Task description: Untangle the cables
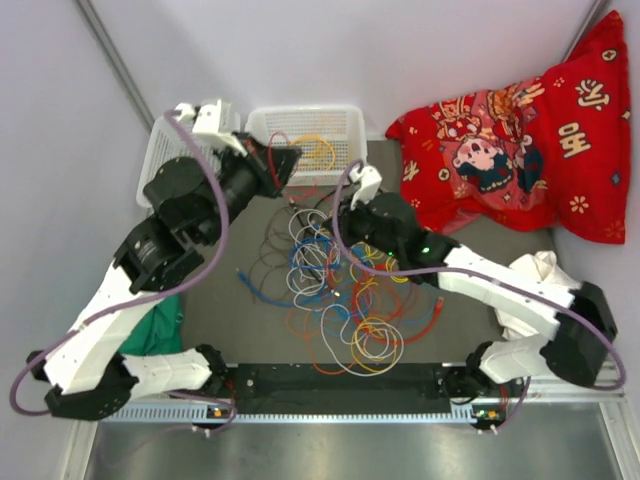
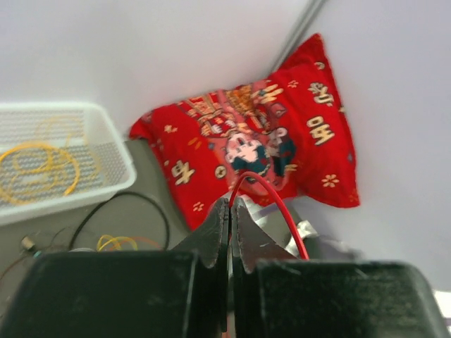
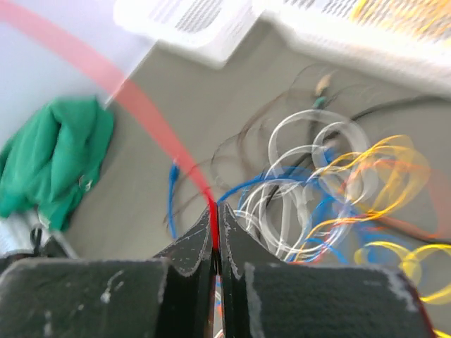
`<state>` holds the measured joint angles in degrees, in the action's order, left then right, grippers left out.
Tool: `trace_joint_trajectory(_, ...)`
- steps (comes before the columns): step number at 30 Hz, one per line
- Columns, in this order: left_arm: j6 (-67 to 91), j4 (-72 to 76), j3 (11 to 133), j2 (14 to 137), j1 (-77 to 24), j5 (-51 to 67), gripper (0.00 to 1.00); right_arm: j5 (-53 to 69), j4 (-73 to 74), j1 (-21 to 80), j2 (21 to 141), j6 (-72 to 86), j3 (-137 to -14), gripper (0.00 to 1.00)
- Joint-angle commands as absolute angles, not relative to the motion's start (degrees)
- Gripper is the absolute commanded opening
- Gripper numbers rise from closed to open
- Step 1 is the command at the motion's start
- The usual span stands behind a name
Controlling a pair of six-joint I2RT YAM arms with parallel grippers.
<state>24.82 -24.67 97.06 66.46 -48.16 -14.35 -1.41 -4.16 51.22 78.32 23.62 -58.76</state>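
The cables [image 1: 335, 290] lie in a tangled heap of yellow, orange, blue, white and black loops mid-table; the right wrist view shows the same heap [image 3: 317, 183]. A thin red cable [image 2: 282, 208] arcs out from my left gripper [image 2: 231, 202], which is shut on it and raised near the white basket [image 1: 285, 160]. My right gripper [image 3: 217, 205] is shut on a red cable [image 3: 162, 134] too, well above the heap's far edge [image 1: 330, 205]. Whether both hold the same cable I cannot tell.
A white basket [image 1: 305, 125] at the back holds a yellow cable coil [image 1: 318, 150]; a second white basket [image 1: 160, 150] stands to its left. A red printed cushion [image 1: 520, 140] fills the back right. A green cloth [image 1: 155, 330] lies left, a white cloth [image 1: 535, 270] right.
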Motion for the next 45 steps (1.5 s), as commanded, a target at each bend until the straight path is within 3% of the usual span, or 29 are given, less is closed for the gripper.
trace_joint_trajectory(1,27.2,-20.3,83.3,55.9,-48.3,-23.8,0.0,-13.3,6.6,51.2,66.7,14.8,-71.5,0.0)
trace_joint_trajectory(2,27.9,-20.0,80.4,54.2,-48.3,-24.6,0.0,-14.2,8.3,51.2,65.9,14.2,-73.6,0.0)
trace_joint_trajectory(5,28.7,-19.2,69.8,47.7,-48.3,-23.6,0.13,-14.8,16.0,51.2,64.5,12.0,-82.2,0.0)
trace_joint_trajectory(8,30.7,-18.1,59.8,42.0,-48.3,-22.3,0.31,-14.9,21.9,51.2,64.2,11.4,-89.7,0.0)
trace_joint_trajectory(9,31.2,-17.4,57.7,39.8,-48.3,-21.7,0.42,-14.9,23.1,51.2,64.2,11.3,-93.2,0.0)
trace_joint_trajectory(10,31.7,-16.5,54.2,38.9,-48.3,-21.1,0.65,-14.8,24.2,51.2,64.3,11.2,-94.9,0.0)
trace_joint_trajectory(11,33.1,-16.3,53.0,38.2,-48.3,-21.0,0.73,-14.4,26.1,51.2,64.5,11.2,-96.7,0.0)
trace_joint_trajectory(12,33.8,-16.3,51.4,37.4,-48.3,-21.0,0.99,-14.3,26.9,51.2,64.8,11.2,-99.6,0.0)
trace_joint_trajectory(16,34.4,-12.2,48.3,36.1,-48.3,-20.4,0.99,-13.6,30.3,51.2,65.7,12.1,-104.5,0.0)
trace_joint_trajectory(23,30.2,18.6,36.0,30.5,-48.3,-14.2,0.99,-11.1,33.0,51.2,65.6,15.1,-103.8,0.0)
trace_joint_trajectory(31,27.5,27.7,39.2,36.6,-48.3,-5.5,0.99,-9.8,33.8,51.2,64.0,17.4,-96.1,0.0)
trace_joint_trajectory(45,25.7,43.4,39.0,50.5,-48.5,7.3,0.99,6.0,31.6,51.9,65.0,25.3,-91.7,0.0)
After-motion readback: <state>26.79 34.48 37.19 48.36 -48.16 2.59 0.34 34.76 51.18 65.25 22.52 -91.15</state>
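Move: The left hand grips the red cable high up. The stretch it will turn back to lies in the right fingers, about 28 cm below it, 6 cm to its right and 2 cm ahead. From the right hand, already shut on that cable, the tangled pile's middle is roughly 23 cm below, 6 cm to the right and 1 cm back; the yellow loop is some 6 cm ahead, 13 cm to the right and 24 cm down. Upward, fast, the right hand draws its pinched red cable away from the pile, about 33 cm and rightward, then sinks some 13 cm and eases left, keeping its grip. The left hand drops some 20 cm while swinging left, opening wide to let go of its end; it then rises 8 cm and comes back right, fingers tilting up and swinging clockwise towards the cable by the right fingers. ##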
